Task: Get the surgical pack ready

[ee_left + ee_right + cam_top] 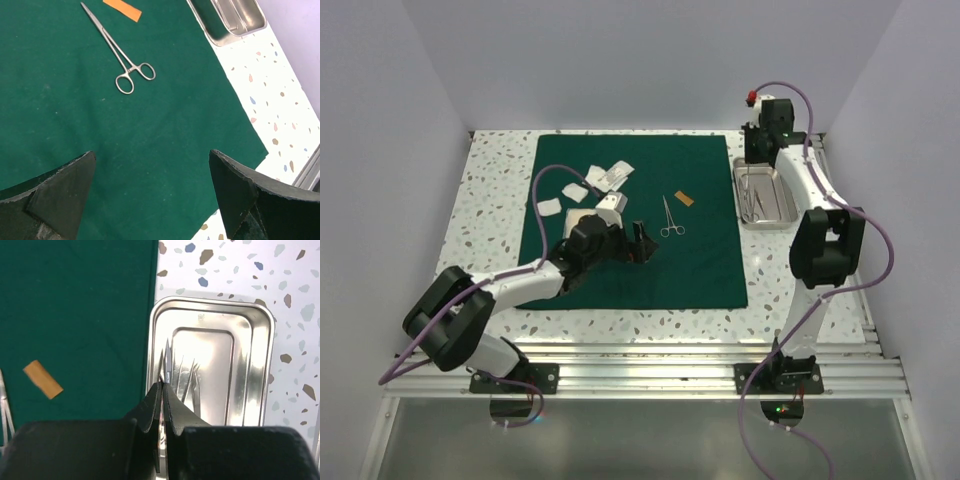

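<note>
The dark green drape (705, 265) (160, 125) (75, 300) lies flat on the table. Steel ring-handled forceps (670, 218) (120, 55) lie on it beside a small orange strip (685, 200) (122, 9) (43, 379). White gauze pads (611, 175) sit at the drape's far left. My left gripper (642, 245) (152, 165) hovers open over bare cloth, just short of the forceps. The steel tray (782, 213) (220, 37) (260, 315) stands right of the drape with thin instruments (192, 382) in it. My right gripper (757, 150) (162, 386) is over the tray, shut on a thin pointed steel instrument (167, 357).
The speckled tabletop (500, 200) surrounds the drape. White walls close in the back and both sides. An aluminium rail (650, 360) runs along the near edge, holding both arm bases. The left arm's purple cable (545, 185) arcs over the drape's left part.
</note>
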Controlling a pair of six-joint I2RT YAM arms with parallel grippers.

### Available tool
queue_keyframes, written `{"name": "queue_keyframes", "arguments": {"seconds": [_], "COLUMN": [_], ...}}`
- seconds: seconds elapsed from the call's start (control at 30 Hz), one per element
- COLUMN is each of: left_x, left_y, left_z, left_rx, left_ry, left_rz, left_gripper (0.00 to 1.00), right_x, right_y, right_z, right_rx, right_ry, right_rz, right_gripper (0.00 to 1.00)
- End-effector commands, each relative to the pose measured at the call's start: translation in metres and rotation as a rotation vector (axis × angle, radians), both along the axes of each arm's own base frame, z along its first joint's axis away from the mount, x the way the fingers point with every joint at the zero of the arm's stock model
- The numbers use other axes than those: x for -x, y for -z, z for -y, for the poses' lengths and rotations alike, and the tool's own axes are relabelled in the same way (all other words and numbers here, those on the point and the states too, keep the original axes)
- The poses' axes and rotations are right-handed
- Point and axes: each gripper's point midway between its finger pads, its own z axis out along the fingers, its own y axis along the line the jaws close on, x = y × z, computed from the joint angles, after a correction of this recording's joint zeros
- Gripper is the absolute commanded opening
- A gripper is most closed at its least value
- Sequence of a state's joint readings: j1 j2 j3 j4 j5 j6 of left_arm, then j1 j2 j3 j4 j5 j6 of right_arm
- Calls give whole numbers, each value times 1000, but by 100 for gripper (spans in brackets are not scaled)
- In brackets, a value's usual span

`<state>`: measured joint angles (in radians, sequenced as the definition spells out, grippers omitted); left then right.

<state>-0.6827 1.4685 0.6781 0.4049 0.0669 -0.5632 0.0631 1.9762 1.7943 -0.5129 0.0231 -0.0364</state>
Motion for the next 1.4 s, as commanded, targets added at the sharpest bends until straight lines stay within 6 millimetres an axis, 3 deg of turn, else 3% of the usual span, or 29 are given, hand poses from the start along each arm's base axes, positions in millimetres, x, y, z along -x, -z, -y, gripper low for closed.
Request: {"name": "queue_keyframes", "arguments": {"seconds": [0.0, 0.1, 0.13, 0.57, 0.67, 0.77, 1.07, 1.13, 1.2, 1.23, 1.3, 1.33, 1.37], "left_x": [-5, -5, -4, -4, -4, -4, -5, -6, -6, -6, -5, -5, -7], "left_y": [-15, -14, -14, -10, -9, -7, -5, -6, -8, -10, -10, -13, -13], "left_z": [-7, -8, -8, -10, -11, -12, -12, -13, -15, -15, -16, -16, -20], "left_rx": [-9, -14, -17, -26, -30, -36, -42, -45, -50, -49, -51, -46, -56], "left_ry": [-16, -13, -12, -16, -18, -20, -19, -26, -29, -29, -29, -28, -55], "left_rz": [86, 93, 95, 101, 100, 97, 98, 102, 111, 118, 117, 123, 126], "left_gripper": [99, 99, 99, 99, 99, 99, 99, 99, 99, 99, 99, 99, 100], "right_x": [-5, -10, -9, -12, -12, -13, -15, -13, -11, -5, 1, 12, 18], "right_y": [19, 35, 48, 94, 97, 94, 70, 66, 44, 44, 23, 32, 19], "right_z": [19, 26, 27, 36, 41, 47, 41, 33, 20, 16, -7, -16, -24], "right_rx": [142, 173, 176, 155, 160, 152, 79, 42, -21, -44, -152, -181, -214], "right_ry": [-10, -4, -6, 58, 87, 114, 103, 81, 49, 35, -10, -27, -32], "right_rz": [-70, -108, -141, -249, -254, -246, -194, -175, -125, -131, -87, -112, -86], "right_gripper": [0, 0, 0, 0, 5, 13, 20, 22, 23, 24, 25, 27, 28]}}
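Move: The right hand already holds a hemostat above the tray; the tray's middle is about 12 cm below, 6 cm right and 2 cm back. Instruments already in it lie some 4 cm right and 2 cm back of the hand. The orange packet is about 15 cm left and 2 cm back, the hemostat left on the cloth 18 cm left and 8 cm back. From the left hand, the tray's middle lies roughly 16 cm ahead, 29 cm right and 6 cm below. Down and somewhat to its right, the right hand lowers the held hemostat about 10 cm into the left part of the tray, fingers tipping some 15 degrees further down. Near the bottom it opens about a quarter and lets go, then begins to leave, easing left, a little back and slightly up. ##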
